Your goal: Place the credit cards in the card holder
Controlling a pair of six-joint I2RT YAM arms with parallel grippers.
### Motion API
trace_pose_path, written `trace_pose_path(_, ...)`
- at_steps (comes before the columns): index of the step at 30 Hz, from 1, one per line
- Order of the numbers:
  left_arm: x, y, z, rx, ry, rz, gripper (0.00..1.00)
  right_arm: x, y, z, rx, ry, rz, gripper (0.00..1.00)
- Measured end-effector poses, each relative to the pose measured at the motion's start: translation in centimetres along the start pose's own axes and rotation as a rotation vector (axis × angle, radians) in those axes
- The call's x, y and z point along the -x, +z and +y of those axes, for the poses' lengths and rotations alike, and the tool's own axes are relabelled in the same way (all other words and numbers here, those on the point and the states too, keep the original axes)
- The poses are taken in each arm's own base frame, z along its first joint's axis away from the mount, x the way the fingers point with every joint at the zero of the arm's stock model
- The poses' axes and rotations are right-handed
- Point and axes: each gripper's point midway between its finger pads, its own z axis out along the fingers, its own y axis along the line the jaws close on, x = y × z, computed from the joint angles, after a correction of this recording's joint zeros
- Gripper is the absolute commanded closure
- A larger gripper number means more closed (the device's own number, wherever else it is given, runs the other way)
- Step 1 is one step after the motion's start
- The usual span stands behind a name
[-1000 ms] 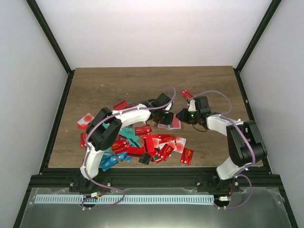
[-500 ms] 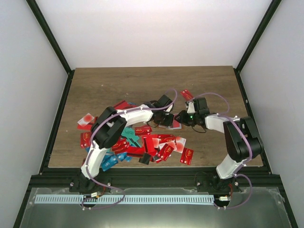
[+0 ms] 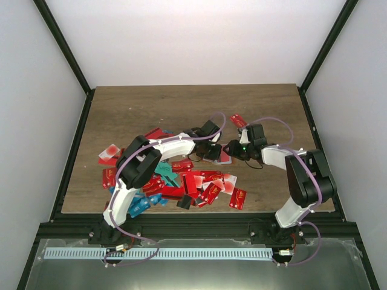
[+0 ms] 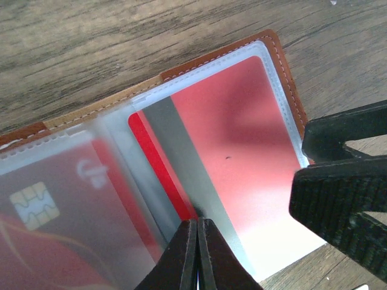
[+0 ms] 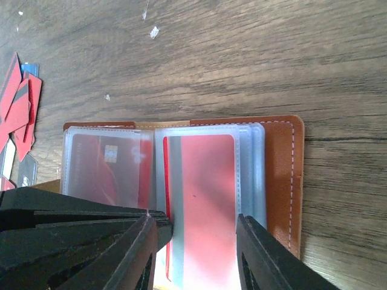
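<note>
The brown card holder (image 5: 281, 175) lies open on the wood, its clear sleeves facing up. A red credit card (image 5: 205, 181) with a grey stripe sits in the right sleeve, its left edge sticking out. Another red card (image 5: 106, 166) with a chip is in the left sleeve. My right gripper (image 5: 195, 220) is open, one finger on each side of the protruding card. My left gripper (image 4: 197, 222) is shut, its tips pressed down on the card's grey stripe (image 4: 199, 181). From above, both grippers meet over the holder (image 3: 222, 158), and a heap of loose credit cards (image 3: 181, 181) lies in front of it.
One red card (image 3: 237, 119) lies alone behind the right gripper, another (image 3: 238, 198) at the front right, and a pink-white one (image 3: 109, 152) at the far left. The left arm (image 3: 163, 148) reaches over the heap. Black frame rails (image 3: 72, 163) border the table.
Both arms have edged a little closer over the holder, and the right forearm has swung slightly left. The heap of cards has not moved.
</note>
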Motion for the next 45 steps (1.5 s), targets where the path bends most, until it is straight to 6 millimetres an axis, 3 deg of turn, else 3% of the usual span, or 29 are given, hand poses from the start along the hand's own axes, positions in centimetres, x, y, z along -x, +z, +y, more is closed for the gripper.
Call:
trace_pose_path(17, 0.1, 0.0, 0.0, -0.002, -0.002, -0.003, 0.96, -0.7, 0.3, -0.4, 0.006, 0.003, 0.015, 0.62)
trace_pose_path(32, 0.1, -0.3, -0.1, -0.004, -0.020, -0.013, 0.96, -0.8, -0.1, 1.7, 0.116, -0.013, 0.034, 0.64)
trace_pose_path(37, 0.3, -1.7, 0.0, 0.016, -0.024, -0.025, 0.96, -1.2, -0.1, 2.6, 0.160, -0.018, 0.056, 0.64)
trace_pose_path(45, 1.7, -6.6, -0.1, 0.028, -0.028, -0.117, 0.95, -2.0, 0.4, 4.9, 0.199, -0.056, 0.087, 0.64)
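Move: Just left of the right hand, about 2 cm off and some 2 cm below it, lies the middle of the card page, the clear sleeve with the red card. It is about 3 cm to the right of the left hand and 1 cm farther out, level with those fingertips. The chip-card page lies some 7 cm left of the right hand, 1 cm nearer the base. A lone red card is about 12 cm ahead and 4 cm right. Dipping and drawing back under a centimetre, the right hand then sweeps left about 4.5 cm, rising 2 cm and easing back a little, rolling and turning counter-clockwise some 10 degrees; its part-open fingers catch the card page's free edge and push it up and over towards the chip-card page. The left hand's shut tips stay on the page by the spine, then come free, rising about 6 cm and moving left. ##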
